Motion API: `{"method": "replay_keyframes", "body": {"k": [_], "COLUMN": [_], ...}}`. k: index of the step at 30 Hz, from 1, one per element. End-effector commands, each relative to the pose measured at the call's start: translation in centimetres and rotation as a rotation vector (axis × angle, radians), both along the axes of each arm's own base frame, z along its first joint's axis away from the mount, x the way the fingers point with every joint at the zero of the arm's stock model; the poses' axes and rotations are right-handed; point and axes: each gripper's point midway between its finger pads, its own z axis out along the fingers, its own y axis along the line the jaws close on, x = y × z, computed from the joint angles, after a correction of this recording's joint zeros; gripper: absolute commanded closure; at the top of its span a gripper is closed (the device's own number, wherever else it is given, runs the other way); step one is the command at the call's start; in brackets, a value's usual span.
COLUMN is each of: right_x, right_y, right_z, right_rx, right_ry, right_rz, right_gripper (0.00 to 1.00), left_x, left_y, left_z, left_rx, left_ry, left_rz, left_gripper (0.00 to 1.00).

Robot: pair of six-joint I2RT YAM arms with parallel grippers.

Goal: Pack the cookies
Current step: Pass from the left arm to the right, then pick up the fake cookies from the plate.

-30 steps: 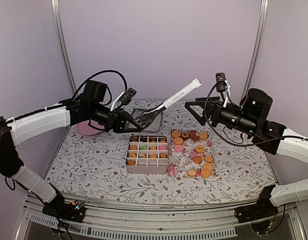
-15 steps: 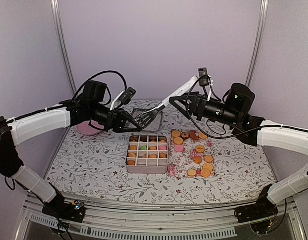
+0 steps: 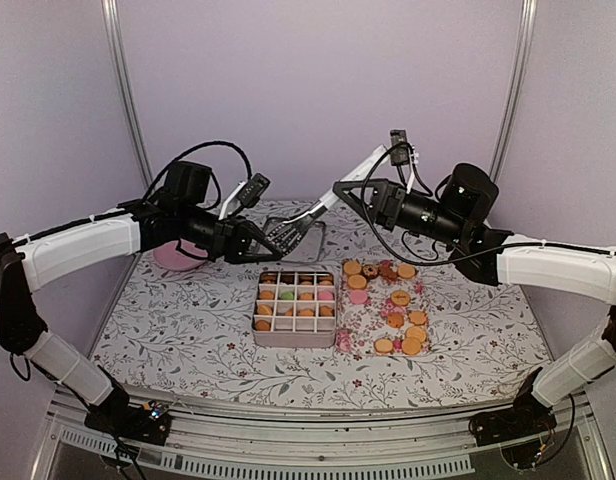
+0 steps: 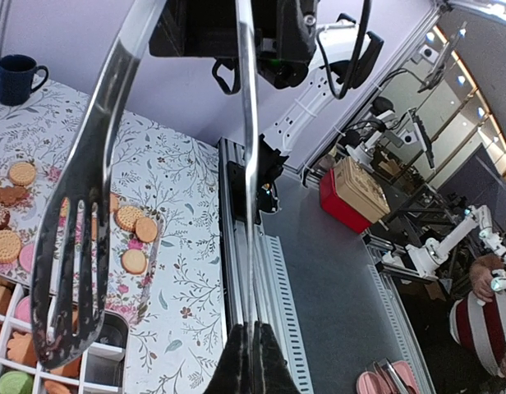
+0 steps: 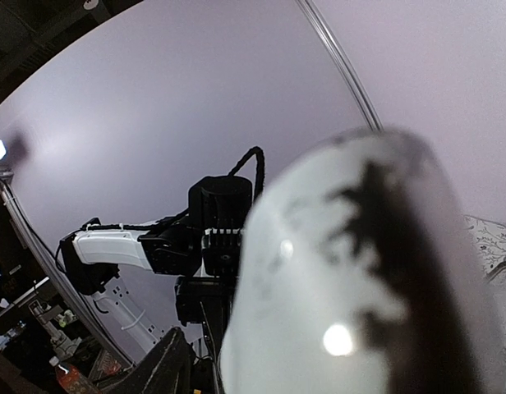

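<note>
Loose cookies [image 3: 400, 298] lie on a floral tray [image 3: 363, 335] right of centre; more sit in the cells of a white divided box [image 3: 294, 338]. Above the box hang metal tongs [image 3: 288, 232] with a slotted head and a white handle [image 3: 366, 168]. My left gripper [image 3: 262, 240] is shut on one thin metal blade [image 4: 248, 205] of the tongs, fingertips pressed together [image 4: 253, 328]. My right gripper [image 3: 350, 190] straddles the white handle [image 5: 360, 271], which fills its wrist view. One finger [image 5: 167, 365] shows, still apart from the handle; the other is hidden.
A pink plate [image 3: 171, 258] lies at the back left behind my left arm. A dark mug [image 4: 16, 78] stands on the floral cloth at the far right corner. The table's metal rail [image 4: 236, 213] runs along the near edge.
My right arm has swung left and forward from the right side until its jaws reach the white handle, narrowing as it came. The left arm has stayed put, but the tongs' handle has tilted up more steeply.
</note>
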Motion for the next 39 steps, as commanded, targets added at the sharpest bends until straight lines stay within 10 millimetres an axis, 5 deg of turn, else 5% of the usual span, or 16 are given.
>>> {"method": "replay_keyframes", "body": {"k": [1,10,19,39], "right_x": [-0.6,0.4,1.5,0.4], "right_y": [0.7,-0.1,-2.4,-12.3], "right_z": [0.3,-0.6,-1.7,-11.6], "right_rx": [0.014,0.004,-0.039,-0.479], "right_ry": [0.014,0.041,0.046,0.051], "right_rz": [0.056,0.015,-0.07,-0.453], "right_gripper": [0.45,0.58,0.61,0.64], "left_x": [0.0,0.8,1.7,4.8], "left_y": [0.0,0.3,1.1,7.4], "left_z": [0.8,0.4,-1.1,-5.1], "left_rx": [-0.034,-0.005,0.075,0.301], "left_ry": [-0.061,-0.099,-0.151,-0.294], "left_rz": [-0.01,0.035,0.099,0.303], "left_gripper": [1.0,0.95,0.5,0.46]}}
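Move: The tongs' white handles stand between the right hand's pads, their middle about 1 cm ahead and 2 cm above. From the left hand, still pinching the metal end, they lie some 17 cm right, 6 cm ahead and 10 cm up. The cookie box is about 4 cm right, 4 cm ahead and 24 cm below the left hand; from the right hand the loose cookies lie roughly 12 cm right, level fore and aft, 37 cm below. Barely moving at first, the right hand finishes closing on the tongs' handles while the left opens about halfway and lets go of the metal end. The right then carries the tongs about 10 cm right and 10 cm down, its fingers tipping down and swinging clockwise some 20 degrees each; the left backs off left, forward and down, turning counter-clockwise and tipping its fingers down. ##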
